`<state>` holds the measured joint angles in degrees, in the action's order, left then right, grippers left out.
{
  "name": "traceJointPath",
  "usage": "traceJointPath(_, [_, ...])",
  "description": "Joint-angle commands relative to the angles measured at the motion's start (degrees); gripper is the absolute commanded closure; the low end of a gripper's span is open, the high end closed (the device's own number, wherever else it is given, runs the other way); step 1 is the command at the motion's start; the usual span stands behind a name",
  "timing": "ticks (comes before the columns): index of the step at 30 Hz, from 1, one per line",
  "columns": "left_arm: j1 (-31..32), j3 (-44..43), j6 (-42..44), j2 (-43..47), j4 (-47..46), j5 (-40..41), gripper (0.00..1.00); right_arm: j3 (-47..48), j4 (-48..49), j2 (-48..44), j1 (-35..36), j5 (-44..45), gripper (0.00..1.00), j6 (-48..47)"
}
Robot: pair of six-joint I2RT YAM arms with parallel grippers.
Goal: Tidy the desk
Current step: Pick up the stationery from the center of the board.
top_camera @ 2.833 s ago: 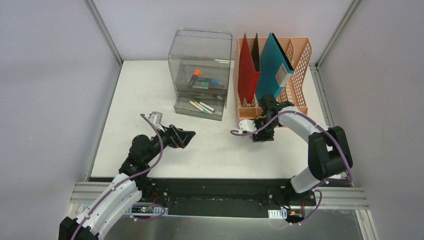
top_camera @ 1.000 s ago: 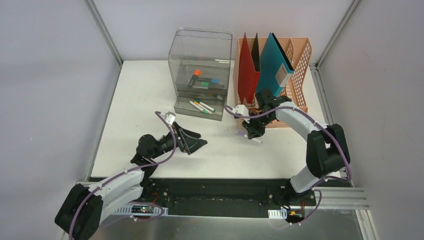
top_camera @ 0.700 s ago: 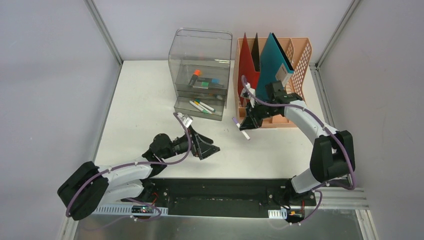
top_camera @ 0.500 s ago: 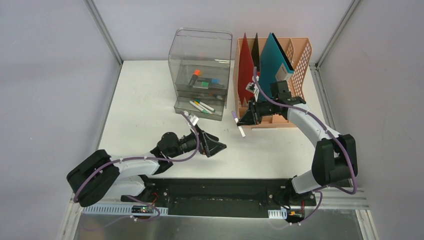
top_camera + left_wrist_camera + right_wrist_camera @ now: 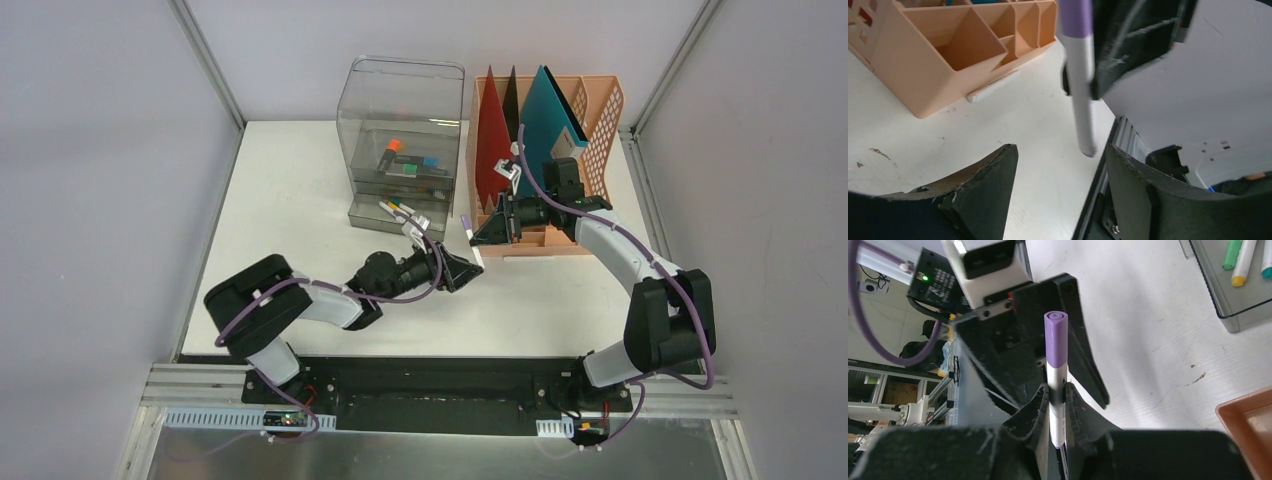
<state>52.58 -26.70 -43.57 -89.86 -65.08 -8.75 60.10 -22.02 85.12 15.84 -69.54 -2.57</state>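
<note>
A white marker with a purple cap [image 5: 475, 243] hangs above the white desk [image 5: 290, 200], in front of the peach file rack [image 5: 600, 110]. My right gripper [image 5: 490, 228] is shut on its barrel [image 5: 1055, 345], cap pointing away from the wrist. The left gripper [image 5: 468, 272] reaches in from the left, just under the marker. In the left wrist view the marker's tail end [image 5: 1080, 100] hangs at the level of the fingertips, close to the right one and touching neither. The left gripper [image 5: 1060, 150] stands open.
A clear plastic drawer box [image 5: 400, 130] stands at the back middle, its lowest drawer pulled out with several markers [image 5: 1243, 270] in it. The file rack holds a red and a teal folder [image 5: 545, 120]. Its low front compartments [image 5: 948, 45] sit just behind both grippers.
The right gripper lifted the marker off the desk and turned it towards the left. The left arm stretched right to meet it, and its jaws narrowed somewhat.
</note>
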Motion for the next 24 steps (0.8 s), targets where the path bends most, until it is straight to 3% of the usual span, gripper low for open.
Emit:
traceJointPath(1, [0.61,-4.06,-4.38,-6.23,-8.82,2.40,0.38,-0.07,2.86,-2.15,-0.10,-2.37,1.00,1.02])
traceJointPath(7, [0.69,-7.10,-6.46,-10.98,-12.18,2.43,0.46,-0.11,2.86,-1.84,-0.10,-2.29,1.00,0.99])
traceJointPath(19, [0.75,-7.08,-7.42,-11.47,-14.17,4.48,0.55,-0.20,2.32,-1.39,0.15,-2.10,1.00,0.37])
traceJointPath(24, [0.64,-6.38,-8.08,-11.43,-15.30,6.55,0.71,0.18,0.54,-1.36,0.33,-2.01,1.00,-1.67])
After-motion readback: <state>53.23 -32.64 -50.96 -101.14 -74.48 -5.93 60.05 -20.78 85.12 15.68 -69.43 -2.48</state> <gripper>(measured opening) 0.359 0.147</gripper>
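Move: The purple pen's middle is about 6 cm ahead, 2 cm right and 3 cm above the left hand, and still pinched in the right fingers. From the left hand, the clear pen drawer is some 13 cm ahead, 13 cm left and 13 cm below, and the rack's near-left compartment about 7 cm ahead, 8 cm right and 10 cm below. The left gripper is some 6 cm back, 2 cm left and 3 cm below the right hand. Left hand eases roughly 3 cm right, 2 forward, fingers narrowing around the pen's white end; right holds still. ##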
